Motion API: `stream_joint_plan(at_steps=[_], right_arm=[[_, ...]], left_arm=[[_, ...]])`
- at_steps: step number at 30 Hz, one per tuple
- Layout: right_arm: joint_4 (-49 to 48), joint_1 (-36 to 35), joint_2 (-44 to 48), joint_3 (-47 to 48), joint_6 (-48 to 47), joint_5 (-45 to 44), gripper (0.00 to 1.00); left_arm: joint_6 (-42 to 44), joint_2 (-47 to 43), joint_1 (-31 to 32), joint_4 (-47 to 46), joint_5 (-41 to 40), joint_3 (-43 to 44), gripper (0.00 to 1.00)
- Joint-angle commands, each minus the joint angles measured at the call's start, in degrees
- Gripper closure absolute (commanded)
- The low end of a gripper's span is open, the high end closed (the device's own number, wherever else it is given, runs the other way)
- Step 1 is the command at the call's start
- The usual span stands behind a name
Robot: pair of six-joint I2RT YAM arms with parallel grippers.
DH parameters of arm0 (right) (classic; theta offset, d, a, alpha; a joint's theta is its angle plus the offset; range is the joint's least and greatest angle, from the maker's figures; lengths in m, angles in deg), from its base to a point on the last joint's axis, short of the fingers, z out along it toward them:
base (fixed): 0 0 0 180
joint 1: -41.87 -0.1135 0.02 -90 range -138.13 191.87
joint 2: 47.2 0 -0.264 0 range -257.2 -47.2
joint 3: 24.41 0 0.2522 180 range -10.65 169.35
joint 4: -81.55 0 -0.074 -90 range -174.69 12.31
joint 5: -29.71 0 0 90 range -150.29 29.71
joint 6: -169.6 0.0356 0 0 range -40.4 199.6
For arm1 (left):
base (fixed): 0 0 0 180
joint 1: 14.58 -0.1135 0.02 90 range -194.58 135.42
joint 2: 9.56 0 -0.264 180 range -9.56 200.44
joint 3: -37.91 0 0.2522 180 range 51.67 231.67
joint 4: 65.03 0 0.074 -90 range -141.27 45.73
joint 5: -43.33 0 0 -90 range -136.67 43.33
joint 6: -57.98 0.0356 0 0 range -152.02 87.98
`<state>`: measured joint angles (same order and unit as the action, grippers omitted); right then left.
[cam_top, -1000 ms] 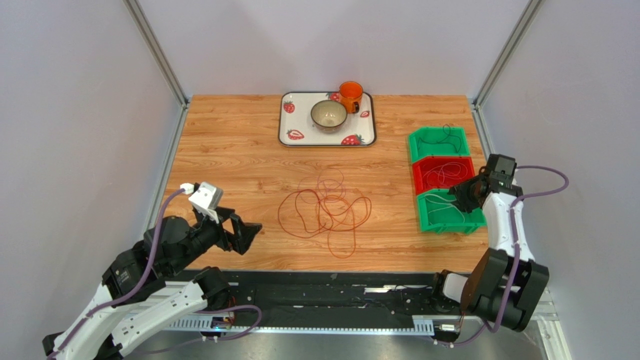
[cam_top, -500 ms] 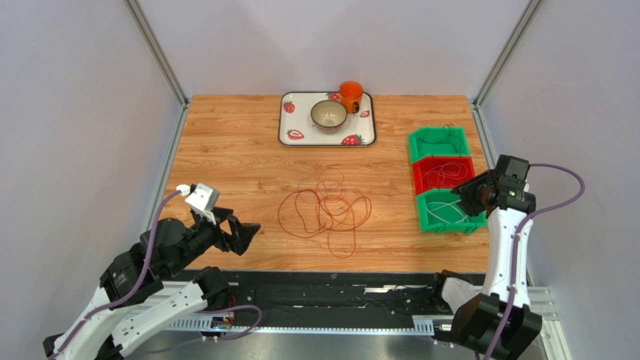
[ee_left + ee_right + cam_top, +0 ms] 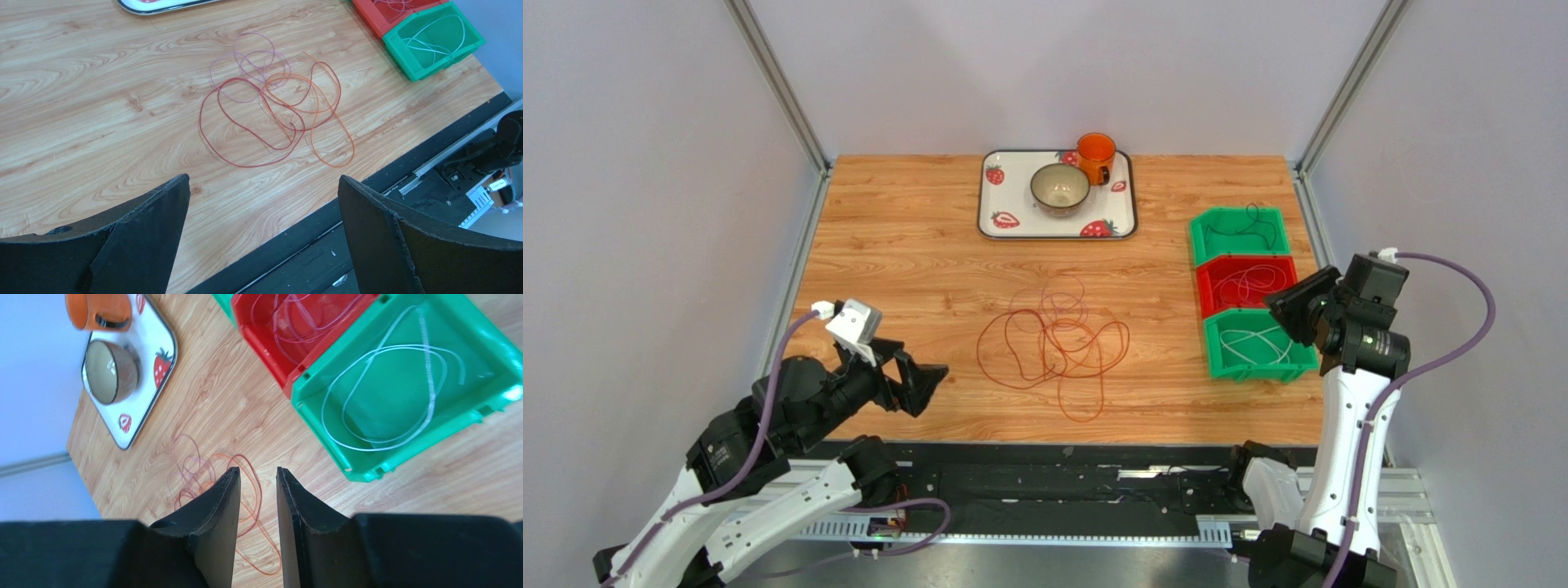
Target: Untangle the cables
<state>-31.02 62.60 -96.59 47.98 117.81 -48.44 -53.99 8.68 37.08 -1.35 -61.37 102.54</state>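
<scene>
The cables lie as a loose tangle of thin red, orange and pink loops on the middle of the wooden table; the same cables show in the left wrist view and, smaller, as cables in the right wrist view. My left gripper hovers near the front edge, left of the tangle, and this left gripper is wide open and empty. Raised above the near green bin, my right gripper holds nothing. In its own view the right gripper shows a narrow gap with nothing between the jaws.
Three bins stand in a row at the right: the far green bin with a dark wire, a red bin with a pale wire, and the near green one with a white wire. A strawberry tray with bowl and orange mug sits at the back.
My right arm has lifted up but is still over the near green bin. The left arm and the tangle have stayed put.
</scene>
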Motion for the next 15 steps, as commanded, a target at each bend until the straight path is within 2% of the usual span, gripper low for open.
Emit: stream_joint_plan(at_steps=[1,3,5,6,8,9,12,15], right_arm=[[-7.5,-4.8,1.7,-3.5,-2.4,8.2,0.69],[-8.4,-8.6,1.4,-3.9,-2.8,5.7,0.68],[-7.9,-16.8,-0.3,-3.4,-3.8,2.1,0.68],[-7.8,-23.2,-2.0,-2.9,-3.9,-1.5,0.68],[-8.1,-28.5,-3.4,-3.2,-2.9,-6.4,0.68],[-8.7,-33.4,-4.7,-4.2,-2.4,-8.2,0.68],[-11.1,-41.1,-7.5,-6.3,0.3,-14.6,0.67],[-14.7,-45.8,-10.7,-9.7,2.9,-16.4,0.67]], left_arm=[[0.3,2.8,0.2,-1.6,0.2,-0.5,0.02],[0.4,4.9,0.1,-1.5,0.5,-0.4,0.01],[0.5,6.7,0.2,-1.6,0.7,-0.2,0.01],[0.4,9.0,0.1,-1.6,0.9,-0.1,0.01],[0.3,13.9,0.0,-0.9,1.5,1.3,0.02],[-0.2,15.8,0.2,-0.3,1.3,1.9,0.02],[-3.2,24.5,0.2,-1.4,0.0,3.9,0.02],[-2.7,33.9,0.2,-8.9,2.7,5.5,0.03]])
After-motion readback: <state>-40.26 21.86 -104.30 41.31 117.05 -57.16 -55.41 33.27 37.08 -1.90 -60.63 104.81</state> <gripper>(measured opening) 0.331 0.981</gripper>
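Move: The right hand is empty, just above the near green bin, whose middle lies some 2 cm ahead, 2 cm right and 19 cm below. From this hand the red-orange-purple cable tangle lies about 31 cm left, level with it fore and aft, some 21 cm down; the red bin is about 14 cm ahead, 1 cm right. From the empty left hand the tangle is roughly 10 cm ahead, 18 cm right and 26 cm below. Leftward, fast and at first almost level, the right hand swings about 15 cm from the green bin towards the cable tangle, turning some 35 degrees counter-clockwise and sinking late, fingers still about a third open. The left hand gathers speed down, right and forward towards the same tangle, its wide-open fingers tipping down; neither touches anything. ##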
